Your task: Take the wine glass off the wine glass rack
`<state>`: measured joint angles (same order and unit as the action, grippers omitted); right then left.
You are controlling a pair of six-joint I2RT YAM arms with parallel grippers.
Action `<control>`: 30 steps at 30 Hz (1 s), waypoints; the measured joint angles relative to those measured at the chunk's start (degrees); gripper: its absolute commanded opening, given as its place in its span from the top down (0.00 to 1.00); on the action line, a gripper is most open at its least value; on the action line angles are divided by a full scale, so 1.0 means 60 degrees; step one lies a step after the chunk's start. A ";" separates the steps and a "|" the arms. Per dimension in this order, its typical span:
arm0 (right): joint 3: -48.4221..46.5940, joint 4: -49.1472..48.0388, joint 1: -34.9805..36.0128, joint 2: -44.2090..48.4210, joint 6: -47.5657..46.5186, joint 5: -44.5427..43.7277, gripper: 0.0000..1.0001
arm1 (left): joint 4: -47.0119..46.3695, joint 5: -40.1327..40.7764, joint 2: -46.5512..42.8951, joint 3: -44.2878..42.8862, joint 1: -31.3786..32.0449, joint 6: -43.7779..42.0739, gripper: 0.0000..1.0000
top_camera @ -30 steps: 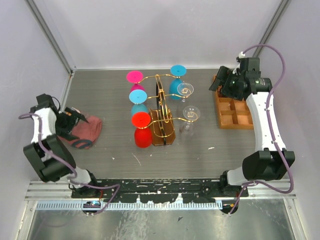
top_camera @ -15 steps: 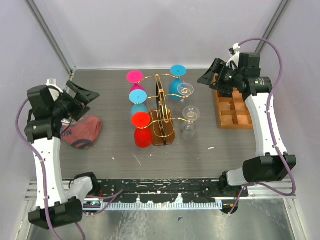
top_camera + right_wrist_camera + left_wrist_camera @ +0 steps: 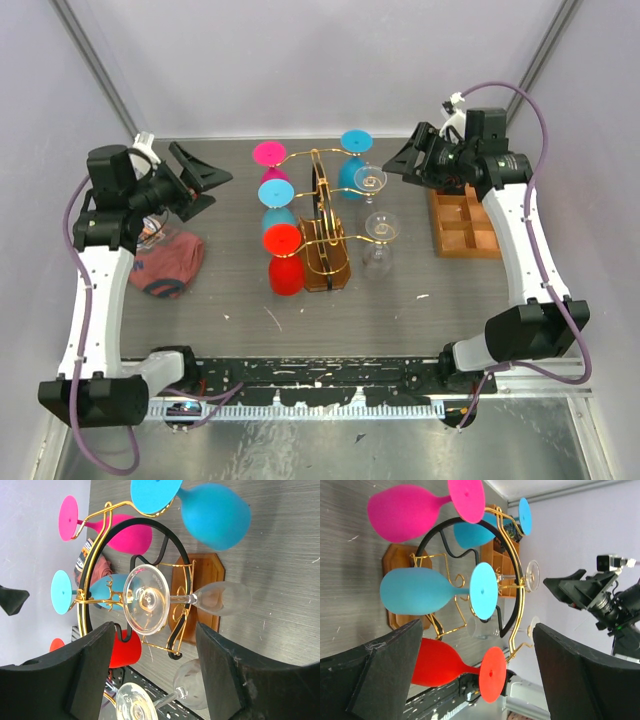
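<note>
The gold wire wine glass rack [image 3: 326, 262] stands mid-table on its brown base. Several wine glasses hang from it foot-up: pink [image 3: 268, 153], light blue [image 3: 274, 186] and red [image 3: 283, 255] on its left, teal [image 3: 353, 160] and two clear ones [image 3: 371, 180] [image 3: 381, 235] on its right. My left gripper [image 3: 200, 178] hovers open to the left of the rack, facing the coloured glasses [image 3: 420, 590]. My right gripper [image 3: 400, 165] hovers open to the right. Its wrist view looks straight at the upper clear glass [image 3: 146, 599], which lies beyond the fingers [image 3: 95, 660], untouched.
An orange-brown compartmented wooden tray [image 3: 468, 222] sits at the right, under the right arm. A crumpled reddish cloth [image 3: 165, 262] lies at the left, below the left arm. Grey walls close in the back and both sides.
The left arm lifted off the cloth and swung right toward the rack. The right arm left the tray and moved left toward the clear glasses, its jaws narrowing somewhat.
</note>
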<state>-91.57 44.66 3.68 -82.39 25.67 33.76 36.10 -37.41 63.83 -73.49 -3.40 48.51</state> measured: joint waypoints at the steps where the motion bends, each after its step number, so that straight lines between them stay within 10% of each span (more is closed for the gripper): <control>1: 0.0058 0.0000 0.0000 0.0000 0.0000 0.0004 0.29 | 0.0208 0.0120 0.0004 -0.0175 0.0197 -0.0138 0.02; 30: 0.0171 -0.0747 0.0058 -0.1005 0.0146 0.1366 0.52 | 0.1351 0.0900 -0.0299 0.0178 0.1515 -0.0911 0.02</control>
<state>-90.54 40.18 4.03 -88.42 26.55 41.95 44.21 -32.01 62.04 -72.42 5.69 43.05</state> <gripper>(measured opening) 0.488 0.981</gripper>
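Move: The foot of the far clear glass, hanging upside down on the rack, is about 6 cm to my right hand's left, nearly level with it front to back (1 cm back) and some 3 cm below. The near clear glass's foot sits about 9 cm back and 4 cm left at that height; the far blue glass's foot is roughly 8 cm ahead and 9 cm left. From my left hand, the far clear glass's foot is some 32 cm right, about 3 cm ahead and 4 cm below. I bring my right hand in on the far clear glass's foot, first dipping forward and down about 3 cm, then edging left and slightly up, while my fingers narrow from mostly open to about half. They stop just short of closing on the foot. My left hand, empty and wide open, draws back and to its right about 5 cm, rising slightly before it sinks. ##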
